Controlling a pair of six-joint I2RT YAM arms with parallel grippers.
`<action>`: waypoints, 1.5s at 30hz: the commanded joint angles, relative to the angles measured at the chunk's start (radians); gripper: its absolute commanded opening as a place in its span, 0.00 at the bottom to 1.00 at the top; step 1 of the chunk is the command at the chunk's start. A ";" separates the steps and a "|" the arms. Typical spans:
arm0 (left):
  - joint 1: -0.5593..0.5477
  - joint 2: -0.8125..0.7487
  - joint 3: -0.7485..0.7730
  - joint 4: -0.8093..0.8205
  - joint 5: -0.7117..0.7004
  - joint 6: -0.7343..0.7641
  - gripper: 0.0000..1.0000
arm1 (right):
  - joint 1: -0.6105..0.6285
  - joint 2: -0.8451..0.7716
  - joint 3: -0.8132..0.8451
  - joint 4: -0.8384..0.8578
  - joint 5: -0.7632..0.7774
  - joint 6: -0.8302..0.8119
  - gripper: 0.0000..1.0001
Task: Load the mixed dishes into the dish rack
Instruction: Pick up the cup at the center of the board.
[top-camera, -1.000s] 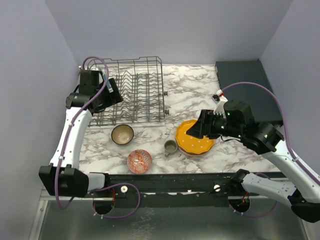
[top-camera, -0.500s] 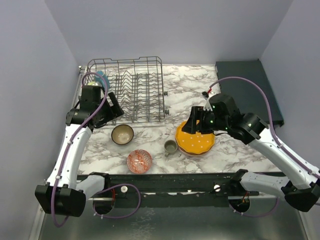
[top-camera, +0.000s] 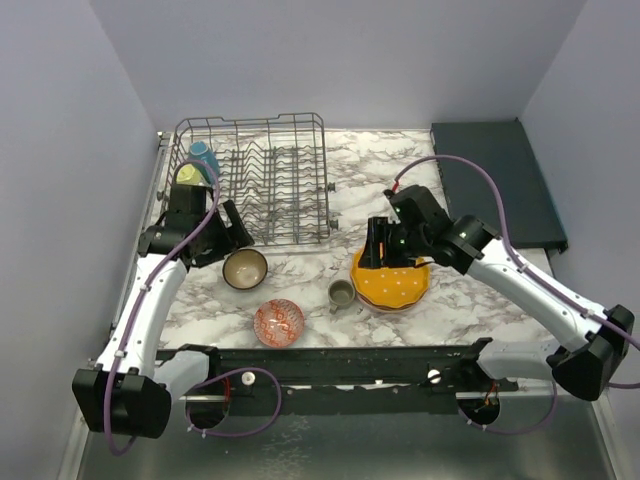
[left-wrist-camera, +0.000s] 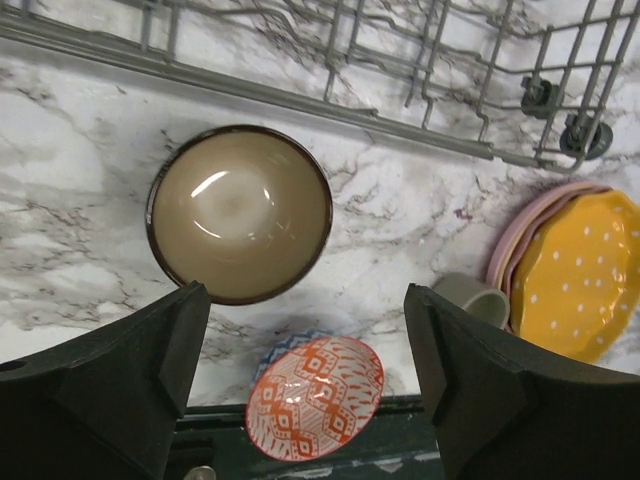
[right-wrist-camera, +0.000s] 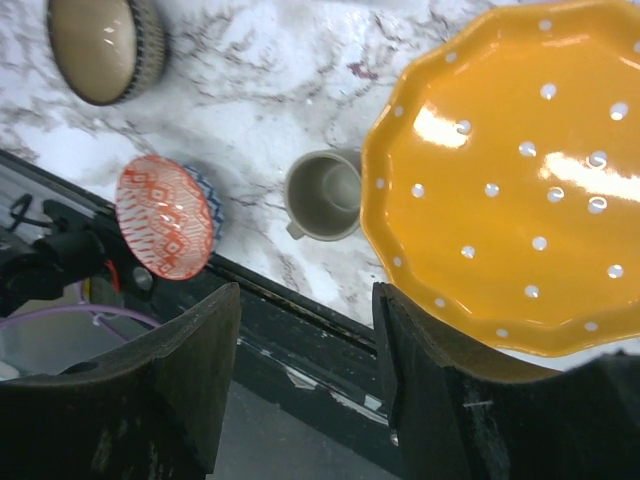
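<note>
The dish rack (top-camera: 265, 180) stands at the back left; a blue mug (top-camera: 203, 155) and a yellow-green mug (top-camera: 189, 175) sit at its left end. In front of it lie a dark brown bowl (top-camera: 245, 268) (left-wrist-camera: 240, 212), a red-patterned bowl (top-camera: 279, 322) (left-wrist-camera: 315, 397) with a blue-white outside (left-wrist-camera: 285, 347), a small grey cup (top-camera: 342, 293) (right-wrist-camera: 325, 195) and an orange dotted plate (top-camera: 392, 282) (right-wrist-camera: 510, 180) on a pink plate (left-wrist-camera: 520, 235). My left gripper (top-camera: 228, 232) (left-wrist-camera: 305, 385) hangs open just left of and above the brown bowl. Over the orange plate's left edge my right gripper (top-camera: 379, 248) (right-wrist-camera: 305, 385) is open and empty.
A dark flat tray (top-camera: 495, 175) lies at the back right. The black front rail (top-camera: 330, 365) runs along the table's near edge, close to the red-patterned bowl. Grey walls close in on the left, back and right.
My left gripper has come away from the rack's left end toward the brown bowl, uncovering the mugs. My right arm has shifted slightly left, keeping its gripper over the orange plate.
</note>
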 joint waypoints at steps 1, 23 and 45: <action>-0.027 -0.011 -0.014 -0.003 0.152 0.020 0.86 | 0.006 0.051 -0.038 -0.022 0.018 -0.013 0.60; -0.636 0.202 0.007 0.129 -0.056 -0.218 0.78 | 0.008 0.075 -0.140 -0.030 0.095 0.038 0.56; -0.752 0.536 0.029 0.284 -0.148 -0.218 0.59 | 0.008 0.009 -0.183 -0.042 0.084 0.067 0.56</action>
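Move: The grey cup stands about 25 cm to the right of the left hand, some 5 cm back and roughly 16 cm below it. The brown bowl is almost under that hand, about 1 cm ahead and 1 cm right; the patterned bowl is about 12 cm back and 10 cm right. The yellow plate stack sits about 12 cm right of the cup and 4 cm farther out. From the right hand the cup is about 7 cm left, 2 cm back and 18 cm below. Towards the grey cup the open left hand swings about 20 cm right and some 6 cm back, first nearly level, then sinking steeply by roughly 12 cm, while the wrist turns clockwise, its fingers tip further down and they partly close, stopping close above the cup's left side. The empty right hand sinks about 7 cm over the yellow plates, then eases slightly back and right. ##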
